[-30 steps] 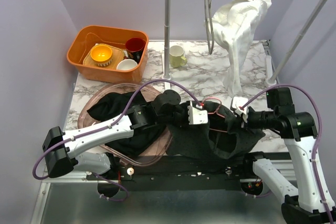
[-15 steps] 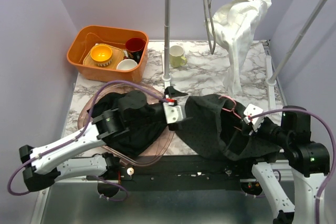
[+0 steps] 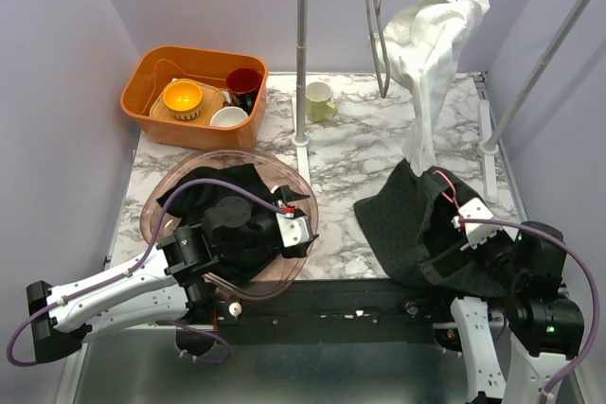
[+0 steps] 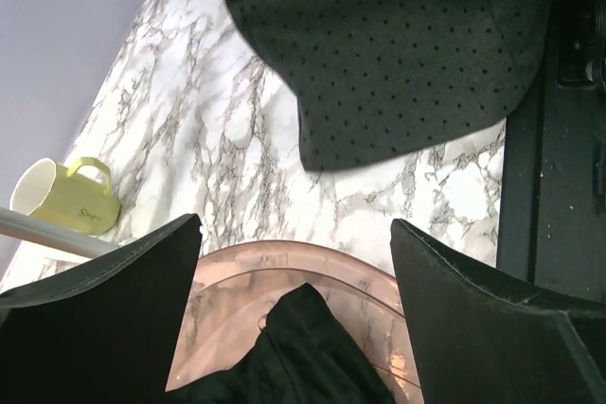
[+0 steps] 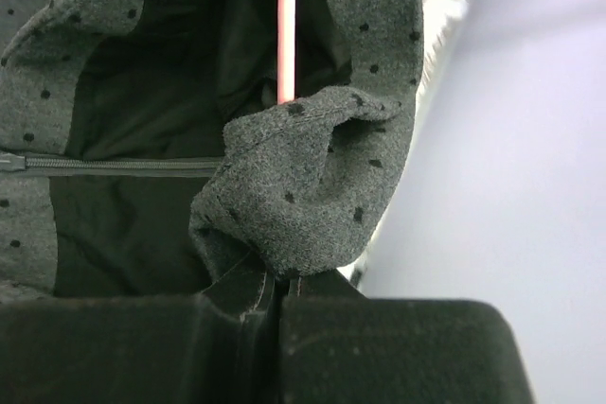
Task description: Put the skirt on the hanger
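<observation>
The skirt (image 3: 409,222), dark grey with black dots, lies bunched at the table's front right, one edge raised. My right gripper (image 3: 457,210) is shut on a fold of its waistband (image 5: 303,186) next to the zip, with the right gripper (image 5: 279,295) jaws pressed together. An empty dark hanger (image 3: 379,37) hangs from the rail at the back. My left gripper (image 3: 308,230) is open and empty over the pink tub's rim. In the left wrist view the left gripper (image 4: 295,309) has wide-spread fingers (image 4: 483,319), and the skirt (image 4: 398,54) lies apart, ahead of them.
A clear pink tub (image 3: 295,191) holds black cloth (image 3: 213,205). The rack's post (image 3: 301,63) stands mid-table beside a yellow mug (image 3: 319,101). A white garment (image 3: 426,54) hangs on a second hanger. At the back left, an orange bin (image 3: 142,82) holds cups and bowls.
My left gripper let go of the skirt, opened, and drew back left over the tub. The right gripper pulled the skirt to the right and toward the front edge.
</observation>
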Robot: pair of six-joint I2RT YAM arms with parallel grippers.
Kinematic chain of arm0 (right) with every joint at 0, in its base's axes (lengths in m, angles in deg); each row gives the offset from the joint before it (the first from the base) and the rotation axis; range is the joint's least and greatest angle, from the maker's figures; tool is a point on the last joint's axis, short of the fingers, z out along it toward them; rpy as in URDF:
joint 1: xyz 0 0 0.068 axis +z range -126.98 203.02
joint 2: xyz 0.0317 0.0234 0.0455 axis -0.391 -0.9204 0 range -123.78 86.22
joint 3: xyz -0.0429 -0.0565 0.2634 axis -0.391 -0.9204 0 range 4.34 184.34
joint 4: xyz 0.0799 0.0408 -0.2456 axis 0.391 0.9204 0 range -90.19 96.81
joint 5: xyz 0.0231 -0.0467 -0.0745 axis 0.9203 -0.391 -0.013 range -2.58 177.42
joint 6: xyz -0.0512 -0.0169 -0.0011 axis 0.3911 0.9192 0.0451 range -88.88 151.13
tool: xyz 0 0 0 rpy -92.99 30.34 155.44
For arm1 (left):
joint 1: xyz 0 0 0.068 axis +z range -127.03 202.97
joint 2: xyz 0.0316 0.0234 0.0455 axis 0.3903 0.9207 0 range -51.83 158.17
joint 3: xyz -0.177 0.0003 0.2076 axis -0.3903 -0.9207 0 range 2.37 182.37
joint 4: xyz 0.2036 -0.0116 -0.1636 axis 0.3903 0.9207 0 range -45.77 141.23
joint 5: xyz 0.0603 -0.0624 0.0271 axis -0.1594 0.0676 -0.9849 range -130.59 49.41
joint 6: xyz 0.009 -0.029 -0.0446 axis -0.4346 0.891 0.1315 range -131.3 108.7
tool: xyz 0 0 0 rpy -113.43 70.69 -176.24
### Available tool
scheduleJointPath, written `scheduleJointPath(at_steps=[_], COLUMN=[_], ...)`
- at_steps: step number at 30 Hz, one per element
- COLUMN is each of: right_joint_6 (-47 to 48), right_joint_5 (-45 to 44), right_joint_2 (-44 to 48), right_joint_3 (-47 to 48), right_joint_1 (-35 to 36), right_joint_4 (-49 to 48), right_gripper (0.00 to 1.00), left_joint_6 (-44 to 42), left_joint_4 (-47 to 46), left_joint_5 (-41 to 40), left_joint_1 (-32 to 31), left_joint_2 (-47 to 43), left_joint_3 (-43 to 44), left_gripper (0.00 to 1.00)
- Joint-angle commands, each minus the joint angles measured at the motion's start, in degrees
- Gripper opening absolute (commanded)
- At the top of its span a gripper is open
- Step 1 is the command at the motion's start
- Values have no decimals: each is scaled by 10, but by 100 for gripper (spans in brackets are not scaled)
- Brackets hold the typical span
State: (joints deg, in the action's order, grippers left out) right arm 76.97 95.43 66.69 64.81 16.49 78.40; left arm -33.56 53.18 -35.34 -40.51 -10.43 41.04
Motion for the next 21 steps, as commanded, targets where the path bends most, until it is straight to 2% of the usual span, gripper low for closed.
scheduleJointPath(at_steps=[1, 6, 10, 14, 21], right_joint_6=[-40, -83, -119, -155, -231], right_joint_5=[-133, -161, -151, -141, -102], right_joint_2=[22, -11, -61, -140, -299], right_joint_3=[-22, -21, 10, 58, 202], right_joint_1=[-13, -24, -27, -36, -55], right_joint_4=[-32, -80, -133, -181, -256], right_gripper=[1, 1, 1, 1, 1], left_joint_6=[11, 12, 19, 23, 29], left_joint_4=[-12, -5, -9, -10, -10], left_joint_5=[-15, -7, 5, 5, 0], left_joint_1=[1, 1, 1, 2, 1], left_joint_2=[-12, -28, -48, -59, -64], left_joint_3=[10, 3, -4, -4, -1], left_gripper=[94, 94, 94, 94, 94])
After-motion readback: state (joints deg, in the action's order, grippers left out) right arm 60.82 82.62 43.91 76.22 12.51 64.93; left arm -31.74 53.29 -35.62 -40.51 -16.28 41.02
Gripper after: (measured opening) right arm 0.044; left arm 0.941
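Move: The bare stretch of rack bar between the hanging white skirt and the right post is about 25 cm ahead of the right hand, some 3 cm to its left and about 24 cm above. The white skirt's middle is some 20 cm ahead, 13 cm left and 10 cm above; the right post is about 25 cm ahead and 9 cm right. From the left hand, that stretch is roughly 23 cm ahead, 38 cm right and 23 cm above. Still pinching the grey skirt's gathered edge on the pink hanger, the right hand first slides right past the white skirt's lower end, dipping slightly, then speeds up forward and up towards the free stretch of bar, ending about 8 cm farther out, 6 cm higher and 5 cm to the right, while turning some 25 degrees clockwise. The empty left hand stays wide open over the clear tub and rises about 3 cm. ##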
